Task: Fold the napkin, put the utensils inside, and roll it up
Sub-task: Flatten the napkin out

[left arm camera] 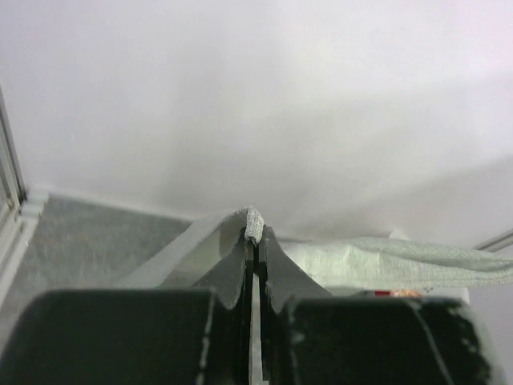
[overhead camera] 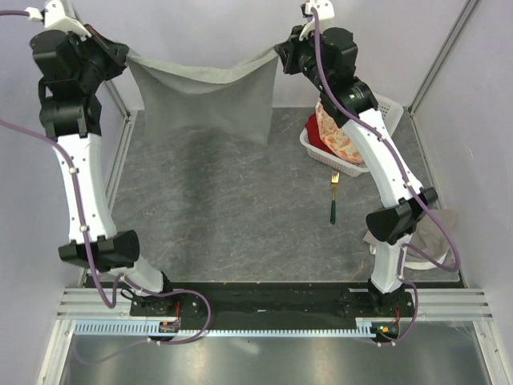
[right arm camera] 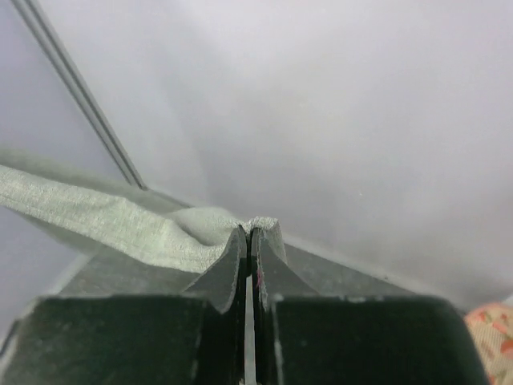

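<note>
The sage-grey napkin (overhead camera: 204, 100) hangs stretched in the air at the back of the table, held by its two top corners. My left gripper (overhead camera: 127, 58) is shut on the left corner, and in the left wrist view the napkin (left arm camera: 385, 263) runs off to the right from my left gripper (left arm camera: 255, 233). My right gripper (overhead camera: 278, 54) is shut on the right corner; the right wrist view shows the napkin (right arm camera: 104, 220) trailing left from my right gripper (right arm camera: 248, 234). A fork (overhead camera: 334, 195) with a gold head and dark green handle lies on the table at the right.
A white basket (overhead camera: 312, 145) at the back right holds an orange floral cloth (overhead camera: 343, 138). A paler beige-grey cloth (overhead camera: 433, 237) lies at the table's right edge behind the right arm. Metal frame posts (overhead camera: 439, 56) stand at the back corners.
</note>
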You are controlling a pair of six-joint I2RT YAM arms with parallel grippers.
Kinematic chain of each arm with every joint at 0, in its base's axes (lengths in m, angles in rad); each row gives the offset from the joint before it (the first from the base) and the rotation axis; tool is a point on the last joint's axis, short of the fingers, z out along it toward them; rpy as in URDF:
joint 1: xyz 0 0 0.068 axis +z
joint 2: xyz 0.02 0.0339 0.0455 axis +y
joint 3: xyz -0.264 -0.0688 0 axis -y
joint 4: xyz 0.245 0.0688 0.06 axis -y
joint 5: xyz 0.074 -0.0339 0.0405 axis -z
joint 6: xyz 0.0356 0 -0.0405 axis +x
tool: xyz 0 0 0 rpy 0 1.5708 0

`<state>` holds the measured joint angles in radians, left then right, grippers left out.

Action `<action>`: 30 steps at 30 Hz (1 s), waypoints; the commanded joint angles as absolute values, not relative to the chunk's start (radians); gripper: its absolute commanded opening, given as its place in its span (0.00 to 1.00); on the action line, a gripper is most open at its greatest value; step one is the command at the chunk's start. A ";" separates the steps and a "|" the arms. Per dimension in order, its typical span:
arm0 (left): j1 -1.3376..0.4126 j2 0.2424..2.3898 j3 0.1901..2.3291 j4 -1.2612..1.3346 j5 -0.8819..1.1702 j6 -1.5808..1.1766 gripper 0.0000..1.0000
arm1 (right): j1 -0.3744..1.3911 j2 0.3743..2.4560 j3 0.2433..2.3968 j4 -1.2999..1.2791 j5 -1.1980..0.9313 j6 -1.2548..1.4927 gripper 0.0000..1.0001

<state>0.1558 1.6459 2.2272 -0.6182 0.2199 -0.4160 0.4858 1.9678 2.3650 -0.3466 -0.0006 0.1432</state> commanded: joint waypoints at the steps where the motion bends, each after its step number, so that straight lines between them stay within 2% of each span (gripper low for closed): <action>1: 0.160 1.458 2.125 -0.558 0.235 -0.342 0.02 | 0.495 1.795 2.198 -0.200 -0.052 0.106 0.00; 2: 0.160 1.409 2.061 -0.552 0.220 -0.331 0.02 | 0.495 1.729 2.139 -0.193 -0.051 0.107 0.00; 3: 0.161 1.363 1.908 -0.542 0.206 -0.325 0.02 | 0.495 1.695 2.075 -0.178 -0.055 0.112 0.00; 5: 0.161 1.211 1.746 -0.516 0.167 -0.315 0.02 | 0.495 1.590 1.857 -0.160 -0.060 0.130 0.00; 6: 0.161 1.165 1.583 -0.505 0.158 -0.313 0.02 | 0.495 1.557 1.782 -0.150 -0.058 0.153 0.00; 7: 0.161 1.108 1.501 -0.496 0.158 -0.314 0.02 | 0.495 1.525 1.632 -0.152 -0.058 0.166 0.00; 9: 0.161 0.968 1.276 -0.497 0.147 -0.330 0.02 | 0.495 1.445 1.478 -0.153 -0.049 0.219 0.00; 12: 0.161 0.826 1.043 -0.556 0.140 -0.373 0.02 | 0.495 1.378 1.147 -0.175 -0.035 0.284 0.00; 16: 0.161 0.741 0.891 -0.673 0.147 -0.373 0.04 | 0.497 1.330 0.906 -0.202 -0.041 0.402 0.00; 17: 0.161 0.729 0.875 -0.705 0.149 -0.373 0.17 | 0.499 1.313 0.867 -0.206 -0.041 0.416 0.00; 18: 0.153 0.720 0.870 -0.766 0.102 -0.421 0.33 | 0.500 1.307 0.804 -0.225 -0.043 0.425 0.00; 19: 0.152 0.700 0.877 -0.776 0.109 -0.442 0.45 | 0.502 1.299 0.778 -0.235 -0.052 0.437 0.05; 20: 0.152 0.692 0.888 -0.772 0.164 -0.417 0.68 | 0.503 1.283 0.753 -0.242 -0.057 0.440 0.23; 23: 0.152 0.701 0.951 -0.781 0.198 -0.419 0.98 | 0.505 1.243 0.700 -0.255 -0.063 0.439 0.62; 25: 0.150 0.727 1.012 -0.785 0.225 -0.396 1.00 | 0.505 1.217 0.701 -0.285 -0.060 0.439 0.71; 30: 0.147 0.807 1.109 -0.767 0.299 -0.347 1.00 | 0.506 1.187 0.713 -0.317 -0.035 0.463 0.72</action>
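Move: Each hand keeps a shut grip on one upper corner of the hanging napkin. The middle of the table patch where it is to be spread lies, from the left hand, about 12 cm back, 24 cm right and 50 cm below; from the right hand, about 17 cm back, 10 cm left and 47 cm down. The fork lies some 18 cm back and 14 cm right of the right hand, and the basket about level with it, 18 cm right, both far below. Both hands sweep the napkin back 20-odd cm and 30 to 40 down towards the table, then release. ##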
